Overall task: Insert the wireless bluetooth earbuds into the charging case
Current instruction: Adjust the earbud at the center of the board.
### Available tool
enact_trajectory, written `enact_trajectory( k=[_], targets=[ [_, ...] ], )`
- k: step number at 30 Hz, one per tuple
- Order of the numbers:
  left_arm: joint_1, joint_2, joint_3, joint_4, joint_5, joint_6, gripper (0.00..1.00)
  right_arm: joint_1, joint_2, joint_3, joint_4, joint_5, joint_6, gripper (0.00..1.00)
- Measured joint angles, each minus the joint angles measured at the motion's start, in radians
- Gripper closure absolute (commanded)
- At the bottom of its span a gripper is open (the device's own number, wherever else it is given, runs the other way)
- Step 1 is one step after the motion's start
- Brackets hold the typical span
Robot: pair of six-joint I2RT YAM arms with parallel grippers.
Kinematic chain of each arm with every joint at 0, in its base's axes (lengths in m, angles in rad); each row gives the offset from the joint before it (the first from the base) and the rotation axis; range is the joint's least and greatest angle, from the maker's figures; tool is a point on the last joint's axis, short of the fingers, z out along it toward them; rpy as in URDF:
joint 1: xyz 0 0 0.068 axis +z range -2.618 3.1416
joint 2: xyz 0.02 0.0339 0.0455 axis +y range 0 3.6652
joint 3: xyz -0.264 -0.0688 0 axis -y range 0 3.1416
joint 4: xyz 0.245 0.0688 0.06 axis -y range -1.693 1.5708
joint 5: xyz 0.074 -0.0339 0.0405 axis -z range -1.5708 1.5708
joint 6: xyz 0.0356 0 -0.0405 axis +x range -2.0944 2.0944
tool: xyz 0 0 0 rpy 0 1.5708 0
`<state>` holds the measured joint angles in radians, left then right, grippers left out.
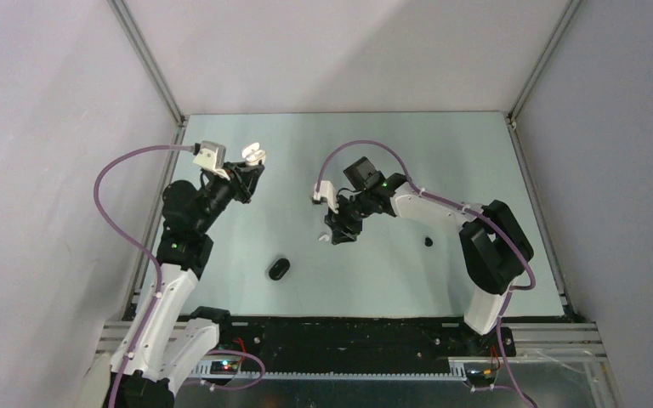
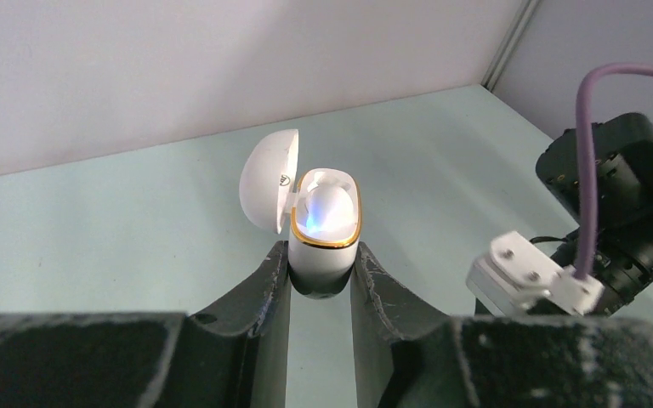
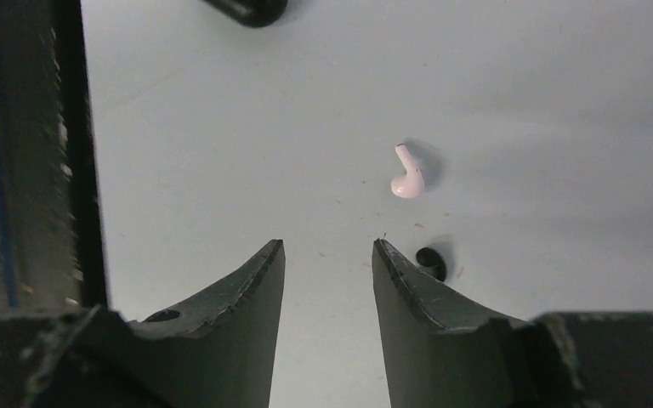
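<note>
My left gripper (image 2: 321,255) is shut on the base of a white charging case (image 2: 326,229). The case is held upright above the table with its lid (image 2: 269,178) flipped open and a blue glow inside. In the top view this case (image 1: 255,155) sits at the back left. My right gripper (image 3: 327,246) hangs open over the table with nothing between its fingers. A white earbud (image 3: 408,177) lies just ahead of it to the right. A black earbud (image 3: 431,262) rests beside the right fingertip. Another black earbud (image 1: 428,241) lies farther right.
A closed black case (image 1: 279,269) lies on the table between the two arms, seen at the top edge of the right wrist view as the black case (image 3: 251,8). The right arm's wrist and cable (image 2: 604,195) stand to the right of the held case.
</note>
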<state>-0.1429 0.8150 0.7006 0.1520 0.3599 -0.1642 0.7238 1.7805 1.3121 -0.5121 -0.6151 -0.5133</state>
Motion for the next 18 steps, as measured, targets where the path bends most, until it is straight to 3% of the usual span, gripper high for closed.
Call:
enact_trajectory(
  k=[8, 13, 18],
  targets=[
    [0.01, -0.044, 0.0, -0.029, 0.005, 0.008, 1.0, -0.011, 0.02, -0.023, -0.007, -0.049, -0.606, 0.52],
    [0.019, -0.051, 0.0, -0.066, 0.009, 0.016, 1.0, 0.019, 0.085, -0.022, -0.007, -0.046, -0.813, 0.52],
    [0.029, -0.065, 0.0, -0.097, 0.01, 0.02, 1.0, 0.049, 0.152, -0.008, -0.005, -0.016, -0.893, 0.54]
  ],
)
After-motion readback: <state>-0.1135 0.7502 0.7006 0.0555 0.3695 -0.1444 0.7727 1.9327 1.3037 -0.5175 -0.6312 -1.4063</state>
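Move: The white earbud I'm after lies on the board about 3 cm ahead of my right hand, 3 cm to its left and some 9 cm below. The black earbud sits roughly 5 cm to the right of the white one and 1 cm farther out; the black case lies about 11 cm left of the white earbud and 8 cm nearer me. From my left hand the white earbud is some 13 cm to the right, 5 cm back and far below. I twist my right wrist some 45 degrees about the line of its fingers, counter-clockwise from above, so the jaws line up anew over the white earbud. I edge forward first, then sink, about 6 cm down in all and nearly 2 cm left, fingers staying half open. My left hand keeps its hold on the open white case, easing slightly back and left. ##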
